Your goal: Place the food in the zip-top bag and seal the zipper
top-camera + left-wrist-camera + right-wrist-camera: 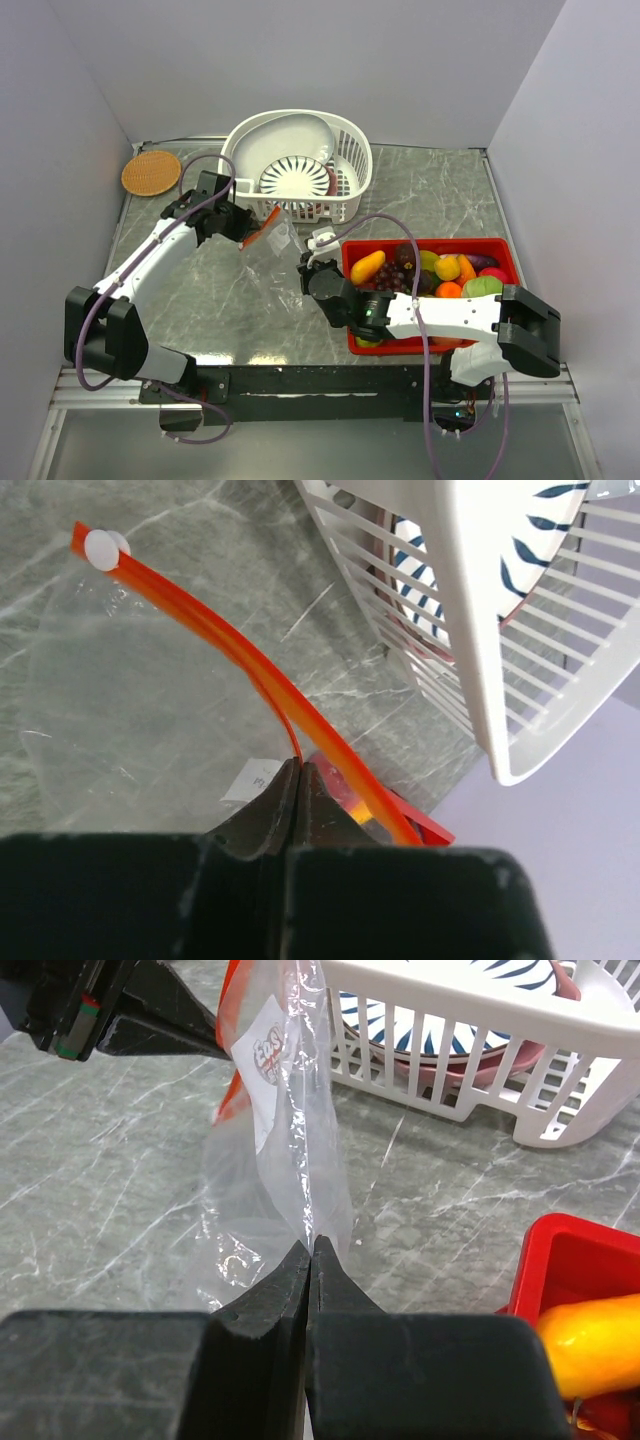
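Note:
The clear zip-top bag (278, 252) hangs stretched between my two grippers over the marble table. My left gripper (246, 230) (298, 766) is shut on one lip of the orange-red zipper (240, 655). The zipper's other lip curves past to the right, so the mouth gapes, and a white slider (100, 548) sits at its far end. My right gripper (303, 262) (312, 1246) is shut on the bag's (290, 1120) clear plastic at its other end. The food (395, 273) lies piled in the red tray (500, 246), and a yellow-orange fruit (590, 1345) shows in the right wrist view.
A white slotted basket (350, 190) (480, 630) (500, 1050) with dishes stands at the back, close behind the left gripper. An orange woven coaster (151, 172) lies at the back left. The red tray's corner (560, 1260) is just right of the right gripper.

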`<act>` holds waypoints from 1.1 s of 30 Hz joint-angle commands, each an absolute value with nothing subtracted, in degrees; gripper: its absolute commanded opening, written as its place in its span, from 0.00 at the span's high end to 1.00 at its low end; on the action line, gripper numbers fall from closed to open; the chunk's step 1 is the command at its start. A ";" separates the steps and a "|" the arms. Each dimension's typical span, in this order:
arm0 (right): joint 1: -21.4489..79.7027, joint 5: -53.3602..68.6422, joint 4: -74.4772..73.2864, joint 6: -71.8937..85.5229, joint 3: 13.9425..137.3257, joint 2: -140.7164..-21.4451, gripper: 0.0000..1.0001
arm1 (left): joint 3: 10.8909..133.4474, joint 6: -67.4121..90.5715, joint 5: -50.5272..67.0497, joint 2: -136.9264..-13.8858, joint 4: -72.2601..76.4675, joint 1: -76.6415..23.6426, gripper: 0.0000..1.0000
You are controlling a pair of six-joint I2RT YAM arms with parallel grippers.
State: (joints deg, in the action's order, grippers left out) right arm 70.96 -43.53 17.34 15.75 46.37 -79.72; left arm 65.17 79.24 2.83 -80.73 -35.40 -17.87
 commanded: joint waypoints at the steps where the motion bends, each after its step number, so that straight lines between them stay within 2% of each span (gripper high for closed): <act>1: 71.54 -44.74 19.08 16.26 46.49 -77.70 1.00 | 67.15 76.83 3.61 -79.89 -32.52 -18.11 0.99; 2: 71.54 -44.65 18.72 16.43 46.49 -77.26 0.98 | 66.89 76.03 3.43 -79.72 -32.35 -18.11 0.99; 5: 71.54 -44.04 17.14 16.87 46.67 -75.15 0.75 | 65.40 72.17 2.37 -77.70 -30.86 -18.11 0.99; 6: 71.54 -43.86 16.44 17.05 46.84 -74.02 0.60 | 64.69 71.11 2.29 -76.91 -29.98 -18.11 0.99; 7: 71.54 -43.77 14.78 17.31 47.37 -73.48 0.53 | 64.08 68.06 2.89 -75.08 -27.71 -18.11 0.99; 9: 71.46 -43.25 9.97 19.07 48.77 -71.56 0.40 | 62.41 64.00 3.16 -73.05 -25.67 -18.19 0.99; 11: 71.37 -42.72 6.96 20.91 50.53 -69.88 0.31 | 61.62 57.07 3.25 -69.80 -23.91 -18.63 0.99; 16: 69.26 -38.86 -4.03 26.10 53.61 -63.12 0.25 | 63.54 41.52 0.18 -65.66 -28.29 -22.93 0.99; 21: 62.25 -28.93 -7.12 31.28 54.49 -57.49 0.23 | 64.07 35.60 -7.10 -63.64 -32.25 -31.01 0.99; 25: 57.76 -19.36 -8.61 33.66 57.38 -60.63 0.23 | 64.77 33.41 -11.59 -62.67 -34.54 -36.38 0.99; 33: 57.22 -12.31 -9.14 36.83 63.19 -71.27 0.25 | 68.20 31.38 -16.08 -61.52 -37.70 -43.06 0.99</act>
State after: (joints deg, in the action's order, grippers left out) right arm 57.69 -17.65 -7.92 34.35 59.22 -68.36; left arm 63.92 34.46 -11.73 -63.75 -36.49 -41.52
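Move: My left fingers already pinch one lip of the orange bag zipper, roughly midway along it; my right fingers hold clear film lower on the bag. From the right hand, that zipper is about 8 cm ahead and 11 cm left, nearly level. The white basket's middle is some 19 cm ahead and 12 cm right of my left hand, 10 cm lower. The red bin's middle is about 31 cm right, 3 cm back and 14 cm below my right hand. I open my right fingers wide to let go of the film, rise about 11 cm while swinging right, then come back left and down towards the zipper, fingertips tipping lower. My left hand keeps its pinch on the lip, lifting some 7 cm, then drawing back about 9 cm and a little right while turning clockwise by about 40 degrees, bringing the mouth in front of my right hand. ##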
